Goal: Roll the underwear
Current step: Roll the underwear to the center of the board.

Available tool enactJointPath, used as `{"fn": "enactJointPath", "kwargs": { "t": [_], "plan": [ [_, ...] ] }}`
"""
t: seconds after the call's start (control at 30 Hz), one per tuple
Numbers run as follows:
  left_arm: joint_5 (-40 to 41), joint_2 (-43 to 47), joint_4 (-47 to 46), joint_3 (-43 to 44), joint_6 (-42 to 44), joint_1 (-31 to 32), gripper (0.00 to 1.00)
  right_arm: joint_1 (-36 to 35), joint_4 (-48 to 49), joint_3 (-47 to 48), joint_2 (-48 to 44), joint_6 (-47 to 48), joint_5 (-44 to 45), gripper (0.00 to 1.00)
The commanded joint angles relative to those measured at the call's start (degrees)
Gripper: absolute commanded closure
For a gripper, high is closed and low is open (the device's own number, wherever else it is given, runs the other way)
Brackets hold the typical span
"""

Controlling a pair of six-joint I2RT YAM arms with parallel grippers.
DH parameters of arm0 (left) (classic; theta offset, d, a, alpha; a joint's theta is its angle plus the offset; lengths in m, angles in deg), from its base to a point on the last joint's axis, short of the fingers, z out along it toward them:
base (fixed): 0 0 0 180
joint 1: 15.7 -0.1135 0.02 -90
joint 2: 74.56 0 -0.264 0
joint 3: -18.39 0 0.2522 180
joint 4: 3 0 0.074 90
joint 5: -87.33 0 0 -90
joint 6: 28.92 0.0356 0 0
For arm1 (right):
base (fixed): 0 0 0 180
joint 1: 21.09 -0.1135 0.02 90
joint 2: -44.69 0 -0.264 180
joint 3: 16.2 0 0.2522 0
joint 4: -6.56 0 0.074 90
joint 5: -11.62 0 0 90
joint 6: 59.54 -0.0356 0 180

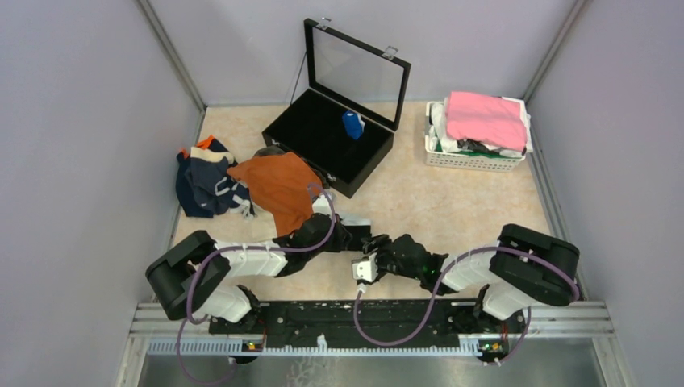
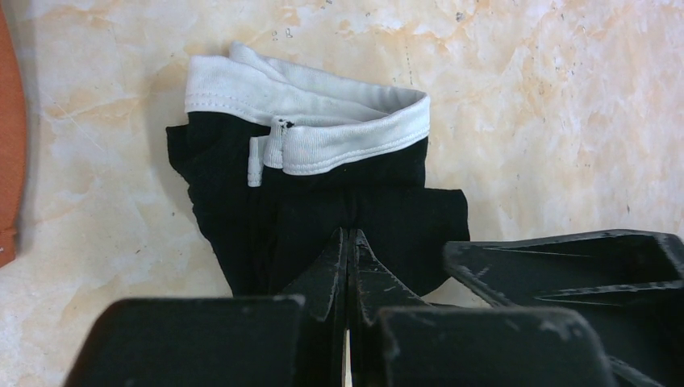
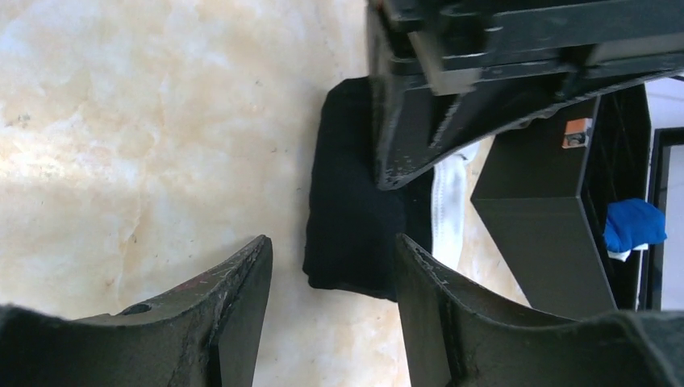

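Note:
A black underwear with a white waistband (image 2: 306, 185) lies folded on the marble table. My left gripper (image 2: 348, 235) is shut, and its tips pinch the near hem, where the cloth creases toward them. In the right wrist view the same black underwear (image 3: 351, 218) lies just ahead of my right gripper (image 3: 332, 242), which is open and empty, with one corner of the cloth between the finger lines. In the top view both grippers, left (image 1: 367, 230) and right (image 1: 373, 256), meet at the table's middle front and hide part of the cloth. A rolled royal blue underwear (image 1: 352, 125) lies in the black case (image 1: 319, 145).
A rust-orange cloth (image 1: 278, 185) and a navy heap (image 1: 206, 181) lie at the left, close to the left arm. The open case has its glass lid (image 1: 355, 68) raised. A white basket (image 1: 472, 157) with a pink folded cloth (image 1: 485, 117) stands at the back right.

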State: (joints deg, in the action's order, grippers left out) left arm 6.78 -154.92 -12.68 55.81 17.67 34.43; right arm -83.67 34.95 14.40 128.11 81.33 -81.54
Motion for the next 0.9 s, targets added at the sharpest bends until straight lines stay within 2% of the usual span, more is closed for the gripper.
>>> {"fn": "enactJointPath", "kwargs": {
  "t": [0.0, 0.3, 0.4, 0.47, 0.63, 0.73, 0.87],
  "plan": [
    [-0.55, -2.31, 10.09, -1.94, 2.27, -0.55, 1.0, -1.39, 5.15, 1.87, 4.4, 6.33, 3.57, 0.44],
    [-1.53, -1.45, 10.07, -2.04, 3.16, -0.82, 1.0, -1.75, 12.79, 1.73, 12.48, 14.65, 12.26, 0.47],
    [-1.8, -0.59, 9.54, -2.46, 3.5, -0.82, 1.0, -1.76, 14.72, 1.42, 14.19, 14.87, 12.72, 0.54],
    [-2.01, 0.09, 9.46, -2.56, 3.87, -0.82, 1.0, -1.75, 14.71, 1.6, 14.7, 13.9, 12.46, 0.63],
    [-2.37, 0.92, 9.53, -2.64, 4.55, -0.82, 1.0, -1.74, 13.61, 1.94, 14.59, 9.25, 10.71, 1.0],
    [-2.36, 1.64, 9.77, -2.74, 4.34, -0.9, 1.0, -1.76, 8.53, 3.11, 12.35, 3.78, 10.04, 1.0],
    [-1.95, 5.18, 12.19, -1.81, 4.1, -1.06, 1.0, -1.84, -7.11, 7.75, 7.4, -12.08, 10.83, 1.0]
  ]
}}
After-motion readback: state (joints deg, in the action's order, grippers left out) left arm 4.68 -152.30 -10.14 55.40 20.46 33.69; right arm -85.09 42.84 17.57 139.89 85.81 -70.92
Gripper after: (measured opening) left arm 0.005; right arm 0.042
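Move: From the right hand, wide open, the middle of the black underwear lies about 5 cm ahead, 3 cm left and 3 cm below. The left gripper's shut tips, already on the cloth, are some 4 cm ahead and 4 cm left; the orange garment is roughly 15 cm ahead and 21 cm left, the open black box about 27 cm ahead and 9 cm left. From the left hand, the underwear's middle is about 2 cm ahead, 2 cm right and 1 cm lower. Keep the left gripper's shut tips resting on the underwear as a near-still hold. Dip the right gripper about 1 cm, slide it some 3 cm forward over the underwear's near right edge while rolling the wrist roughly 15 degrees, then sink another 1 cm and close the fingers from half open to nearly shut, pinching a fold of black cloth; ease part of the roll back. ##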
